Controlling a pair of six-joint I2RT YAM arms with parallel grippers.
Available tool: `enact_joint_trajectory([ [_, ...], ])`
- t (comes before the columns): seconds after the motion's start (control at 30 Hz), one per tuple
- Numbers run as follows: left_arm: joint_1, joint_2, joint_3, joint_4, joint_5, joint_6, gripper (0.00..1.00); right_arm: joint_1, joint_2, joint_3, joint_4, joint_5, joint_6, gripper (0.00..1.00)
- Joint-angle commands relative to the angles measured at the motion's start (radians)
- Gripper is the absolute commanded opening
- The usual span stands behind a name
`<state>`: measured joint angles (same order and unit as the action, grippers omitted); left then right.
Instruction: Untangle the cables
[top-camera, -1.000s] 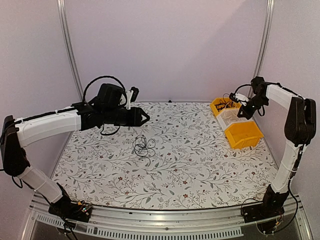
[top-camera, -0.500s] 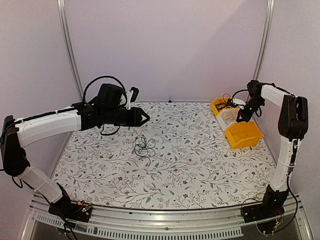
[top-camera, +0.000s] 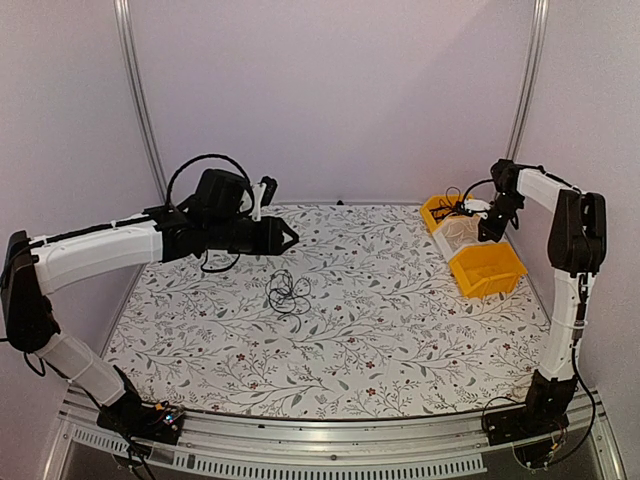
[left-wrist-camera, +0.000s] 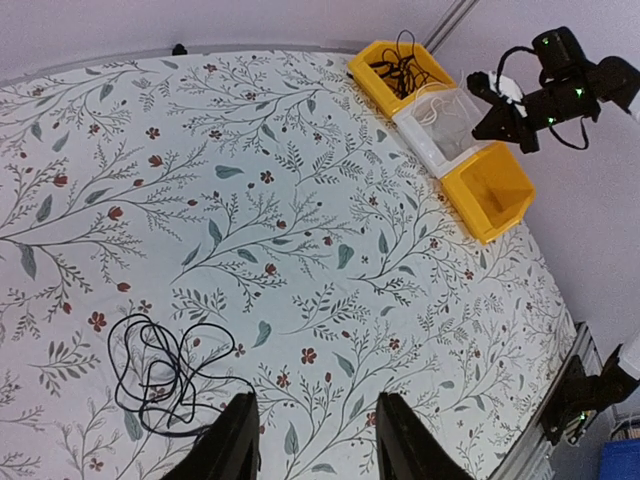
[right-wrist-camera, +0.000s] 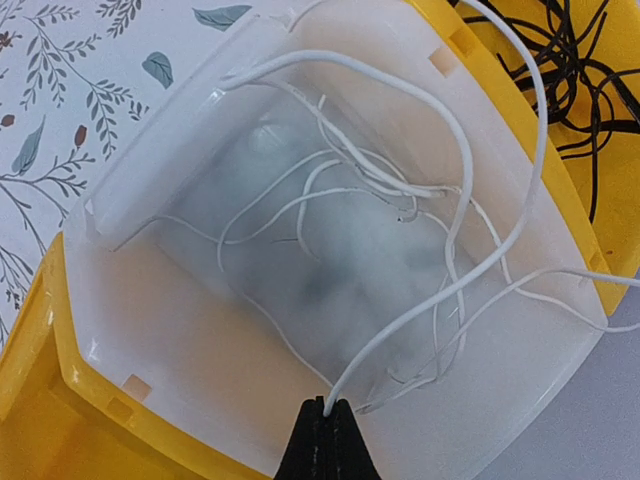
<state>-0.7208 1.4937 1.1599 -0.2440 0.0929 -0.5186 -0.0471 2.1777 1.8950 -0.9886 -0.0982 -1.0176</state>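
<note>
A loose bunch of thin black cables (top-camera: 288, 292) lies on the floral table, at the lower left in the left wrist view (left-wrist-camera: 155, 370). My left gripper (top-camera: 290, 237) hangs above and behind the bunch, open with nothing between its fingers (left-wrist-camera: 315, 400). More black cables (right-wrist-camera: 580, 60) fill the far yellow bin (top-camera: 437, 210). My right gripper (top-camera: 488, 230) hovers over the white bin (right-wrist-camera: 150, 150), shut on the end of a white cable (right-wrist-camera: 430, 320) that loops up out of that bin. Several other white strands lie inside it.
Three bins stand in a row at the back right: the far yellow one, the white one (top-camera: 455, 232) and a near yellow one (top-camera: 487, 270) with nothing visible in it. The floral cloth (top-camera: 380, 330) covers the table up to the walls.
My right arm has moved slightly, bringing its gripper a little lower over the white bin. The left arm and the black bunch have not moved.
</note>
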Motion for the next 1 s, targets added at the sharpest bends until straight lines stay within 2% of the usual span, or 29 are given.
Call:
enact_joint_trajectory([
  [0.0,-0.007,-0.011,-0.023,0.009,-0.007,-0.016,0.43,-0.004,0.034,0.022,0.028,0.054,-0.060,0.00],
  [0.17,-0.007,-0.019,-0.022,0.005,-0.012,-0.013,0.43,-0.004,0.043,0.019,0.040,0.059,-0.059,0.04],
  [0.37,-0.006,-0.028,-0.024,-0.005,-0.024,-0.002,0.43,-0.004,-0.032,0.062,-0.028,0.048,-0.061,0.29],
  [0.5,-0.005,-0.025,-0.036,0.008,-0.018,0.001,0.43,-0.004,-0.104,0.132,-0.114,0.060,-0.110,0.39],
  [0.63,-0.004,-0.009,-0.033,0.015,-0.010,0.010,0.43,-0.004,-0.130,0.228,-0.169,0.117,-0.178,0.43],
  [0.73,0.003,0.002,-0.024,0.014,-0.005,0.017,0.43,-0.005,-0.133,0.292,-0.150,0.120,-0.181,0.48],
  [0.83,0.012,0.014,-0.012,0.013,0.001,0.019,0.43,-0.005,-0.144,0.281,-0.065,0.108,-0.111,0.48],
  [0.97,0.039,0.061,0.022,-0.059,-0.019,-0.001,0.44,-0.005,-0.155,0.245,0.040,0.038,0.038,0.44],
])
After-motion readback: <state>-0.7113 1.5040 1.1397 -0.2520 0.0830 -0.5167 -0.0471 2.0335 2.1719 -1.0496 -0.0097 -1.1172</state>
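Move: The white bin that the held white cable goes into has its middle about 4 cm ahead of the right hand, 5 cm to its left and 5 cm below. Beyond it, the far yellow bin with black cables is some 16 cm ahead and 9 cm left; the near yellow bin lies about 9 cm back and 1 cm left. From the idle left hand, the white bin is roughly 20 cm ahead, 55 cm right and 18 cm lower. The white cable, still pinched in the shut right fingers, is lowered about another centimetre at the right part of the white bin, edging slightly forward and right, and let go as the fingers open to nearly half. The right hand then rises fast, some 17 cm up and away from the bin with a little forward, its fingertips tilting up and outward by about 20 degrees. ##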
